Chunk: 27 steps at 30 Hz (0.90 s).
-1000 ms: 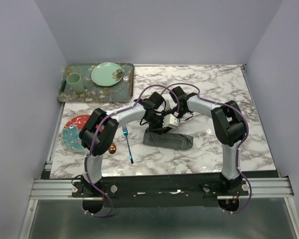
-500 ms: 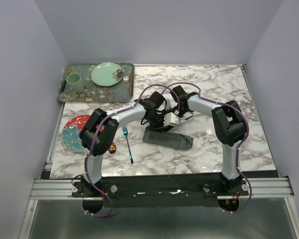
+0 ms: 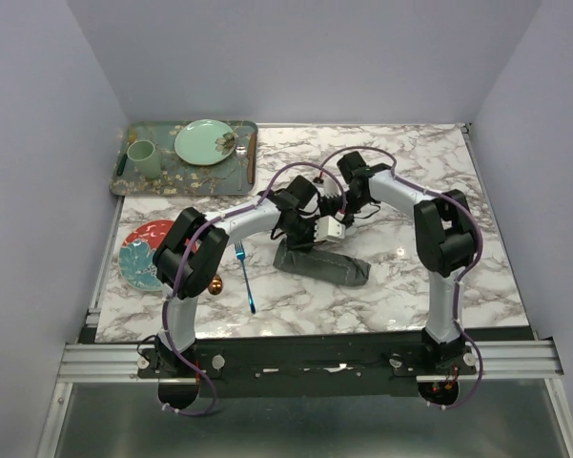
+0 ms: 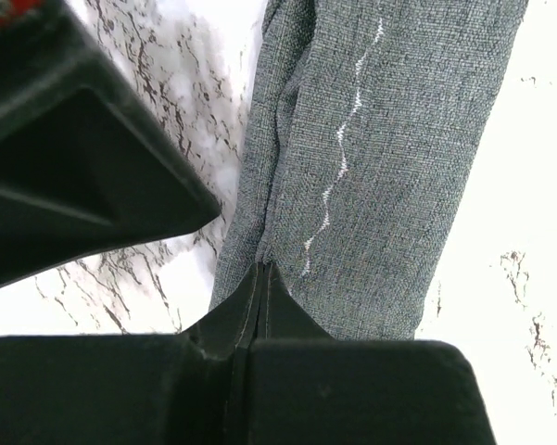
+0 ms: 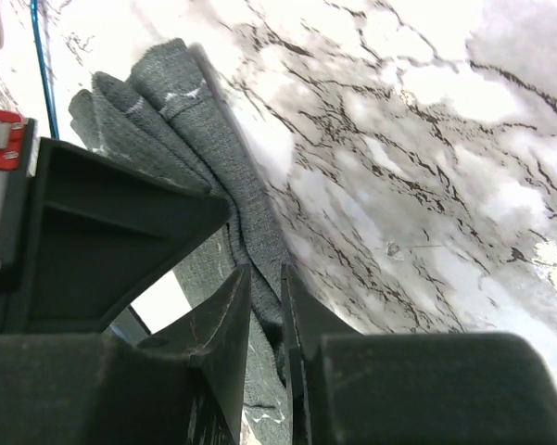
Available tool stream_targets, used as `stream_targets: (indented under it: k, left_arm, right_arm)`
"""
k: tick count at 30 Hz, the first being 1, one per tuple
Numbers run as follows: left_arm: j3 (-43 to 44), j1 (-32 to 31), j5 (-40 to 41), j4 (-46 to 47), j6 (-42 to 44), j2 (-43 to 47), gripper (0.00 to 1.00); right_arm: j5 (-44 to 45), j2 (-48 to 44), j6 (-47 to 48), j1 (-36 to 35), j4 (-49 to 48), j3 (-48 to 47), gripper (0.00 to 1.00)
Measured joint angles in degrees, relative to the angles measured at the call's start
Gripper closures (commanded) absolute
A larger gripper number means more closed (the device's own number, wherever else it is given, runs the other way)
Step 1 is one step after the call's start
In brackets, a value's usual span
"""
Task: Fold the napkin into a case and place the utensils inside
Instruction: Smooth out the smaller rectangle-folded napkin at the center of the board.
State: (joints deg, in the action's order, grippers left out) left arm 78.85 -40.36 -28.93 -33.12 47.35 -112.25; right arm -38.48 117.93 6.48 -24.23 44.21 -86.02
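Note:
The napkin (image 3: 329,266) lies folded into a narrow dark grey strip at the table's middle. My left gripper (image 4: 262,270) is shut, its tips pinching a fold at the strip's left end (image 4: 380,158). Close beside it, my right gripper (image 5: 266,278) stands slightly open above the napkin (image 5: 250,222), with nothing between its jaws. Both grippers (image 3: 315,240) crowd together over the strip's left end. The blue fork (image 3: 245,277) lies left of the napkin and shows at the top left of the right wrist view (image 5: 42,56). The copper spoon (image 3: 216,284) is mostly hidden by the left arm.
A patterned green tray (image 3: 124,178) at the back left holds a green cup (image 3: 141,157), a green plate (image 3: 205,141) and a brown-handled utensil (image 3: 251,153). A red and blue plate (image 3: 141,254) sits at the left edge.
The right gripper's jaws have parted from the cloth and the right arm has drawn back a little. The napkin's raised left end has stayed about as high. The left gripper stays shut.

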Motion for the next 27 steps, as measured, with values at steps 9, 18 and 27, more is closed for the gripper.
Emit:
stream_targets:
  k: [9, 18, 27]
  left_arm:
    - [-0.3, 0.0, 0.0, 2.2, -0.4, 0.0, 1.00]
    - [-0.6, 0.0, 0.0, 3.7, -1.6, 0.0, 1.00]
    - [-0.5, -0.4, 0.5, 4.4, -1.6, -0.4, 1.00]
  right_arm:
    - [-1.2, 5.5, -1.9, 0.3, 0.8, -0.8, 0.92]
    - [-2.5, 6.6, -1.9, 0.4, 1.5, -1.4, 0.99]
    - [-2.6, 6.6, -1.4, 0.4, 1.5, -1.4, 0.93]
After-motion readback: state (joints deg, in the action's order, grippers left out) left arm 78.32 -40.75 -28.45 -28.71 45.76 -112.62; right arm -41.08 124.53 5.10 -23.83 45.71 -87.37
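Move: The left gripper's shut tips already rest on the folded napkin near its far long edge; the napkin's middle is about 3 cm back and 2 cm to the right of them, 1 cm lower. From the right gripper's tips, partly open above the cloth's far side, that middle lies some 5 cm back, 2 cm left and 4 cm down. From the left tips, the fork lies about 16 cm left and 6 cm back, the spoon bowl 23 cm left and 8 cm back. Lower the right gripper about 3 cm and 1 cm back onto the napkin's far long edge, tipping it some 8 degrees and closing its quarter-open fingers fully, then hold it there beside the left tips. Meanwhile keep the left fingers shut on the cloth and drag them slowly about 1.5 cm, forward and to the right, towards the far edge. ##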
